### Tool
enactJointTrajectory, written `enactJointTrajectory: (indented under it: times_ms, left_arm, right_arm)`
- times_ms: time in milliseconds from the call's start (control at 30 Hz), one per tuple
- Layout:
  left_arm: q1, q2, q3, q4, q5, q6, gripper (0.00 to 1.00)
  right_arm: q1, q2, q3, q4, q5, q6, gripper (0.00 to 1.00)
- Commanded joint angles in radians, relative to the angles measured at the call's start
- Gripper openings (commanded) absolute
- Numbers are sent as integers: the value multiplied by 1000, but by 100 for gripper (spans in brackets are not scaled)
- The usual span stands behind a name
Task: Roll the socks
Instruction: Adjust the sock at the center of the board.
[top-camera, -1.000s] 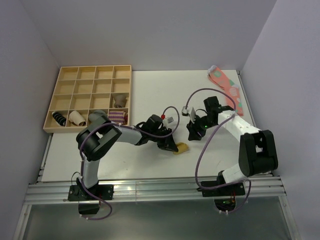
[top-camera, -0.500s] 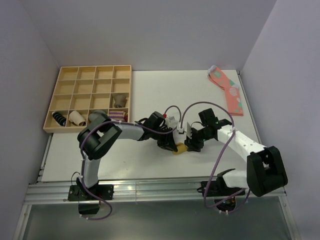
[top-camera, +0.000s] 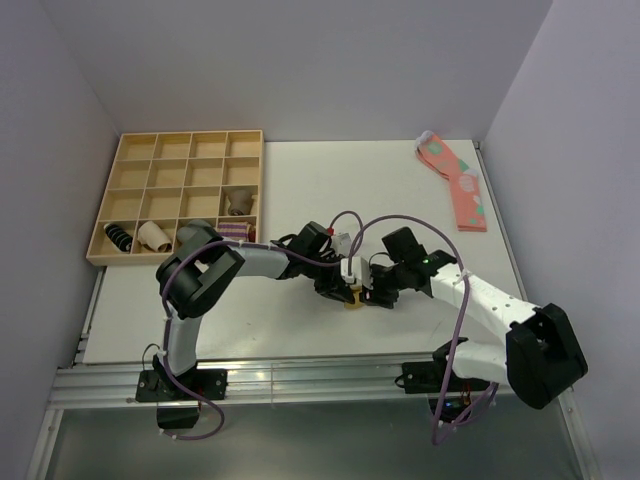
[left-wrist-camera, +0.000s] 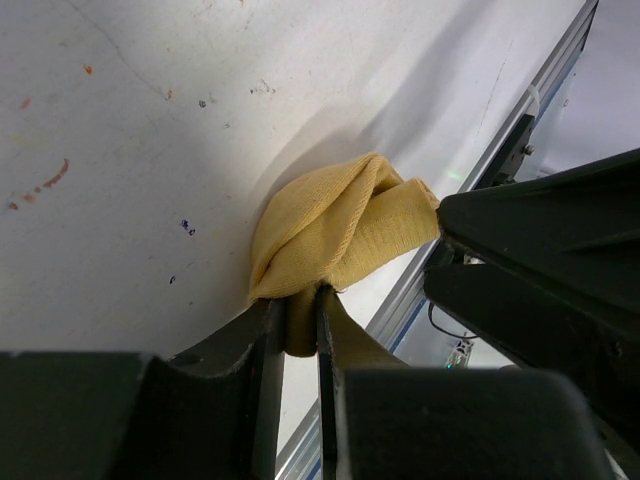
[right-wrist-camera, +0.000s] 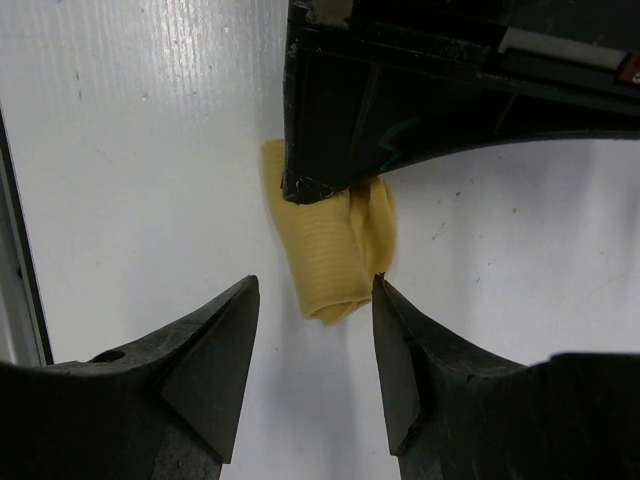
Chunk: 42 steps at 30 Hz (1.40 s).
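The mustard-yellow socks lie as a small rolled bundle on the white table, near its front edge. My left gripper is shut on a fold of the socks; fabric is pinched between its fingers. In the top view the left gripper reaches the bundle from the left. My right gripper meets it from the right and is open. In the right wrist view the near end of the socks sits between the right gripper's spread tips, and the right tip touches the fabric's edge.
A wooden compartment tray stands at the back left with rolled grey socks and striped socks in some cells. Pink spotted socks lie flat at the back right. The metal rail runs along the table's front edge.
The right arm has swung left and forward to the bundle, and its jaws have widened a little. The left gripper has kept its grip on the socks, almost in place.
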Motion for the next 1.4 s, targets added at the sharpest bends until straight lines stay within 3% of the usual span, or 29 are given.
enactJointTrajectory:
  times_ms: [0, 600, 800, 900, 1000, 1133, 1233, 1367]
  left_arm:
    - [4, 50, -31, -121, -67, 49, 0]
    - [25, 45, -44, -108, -35, 49, 0]
    - [36, 45, -57, -88, -12, 43, 0]
    - [38, 45, -58, -78, -7, 37, 0]
    - [38, 41, -78, -34, 2, 14, 0]
    - [38, 2, -138, 68, -18, -72, 0]
    - [35, -57, -202, 154, -82, -139, 5]
    - [18, -123, -265, 224, -189, -169, 22]
  right_arm:
    - [37, 11, -11, 49, 44, 0, 56]
    - [94, 162, -6, 97, 123, -5, 51]
    - [95, 192, 12, 109, 143, 26, 38]
    - [95, 234, 49, 86, 153, 51, 23]
    - [94, 302, 109, 14, 126, 67, 15]
    - [83, 366, 161, -62, 91, 90, 12]
    - [75, 412, 194, -98, 84, 107, 11]
    - [69, 471, 230, -124, 92, 127, 8]
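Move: The sock is already pinched in the left fingers, its bulk about 2 cm to their right, 1 cm nearer the base and 1 cm lower. From the open right hand the sock's middle lies roughly 3 cm left, 1 cm ahead and 5 cm below. The striped roll in the tray is some 27 cm left of the left hand and 14 cm ahead; the pink sock is about 21 cm right of the right hand and 27 cm ahead. The right fingers pinch the sock's free end: the open hand sinks about 4.5 cm onto it, its fingers tipping more steeply down, then they close low at the board and the wrist rolls some 15 degrees. The left fingers keep their pinch throughout; late on both hands ease left together, the left about 2 cm and the right about 1 cm, the left also turning slightly counter-clockwise. ##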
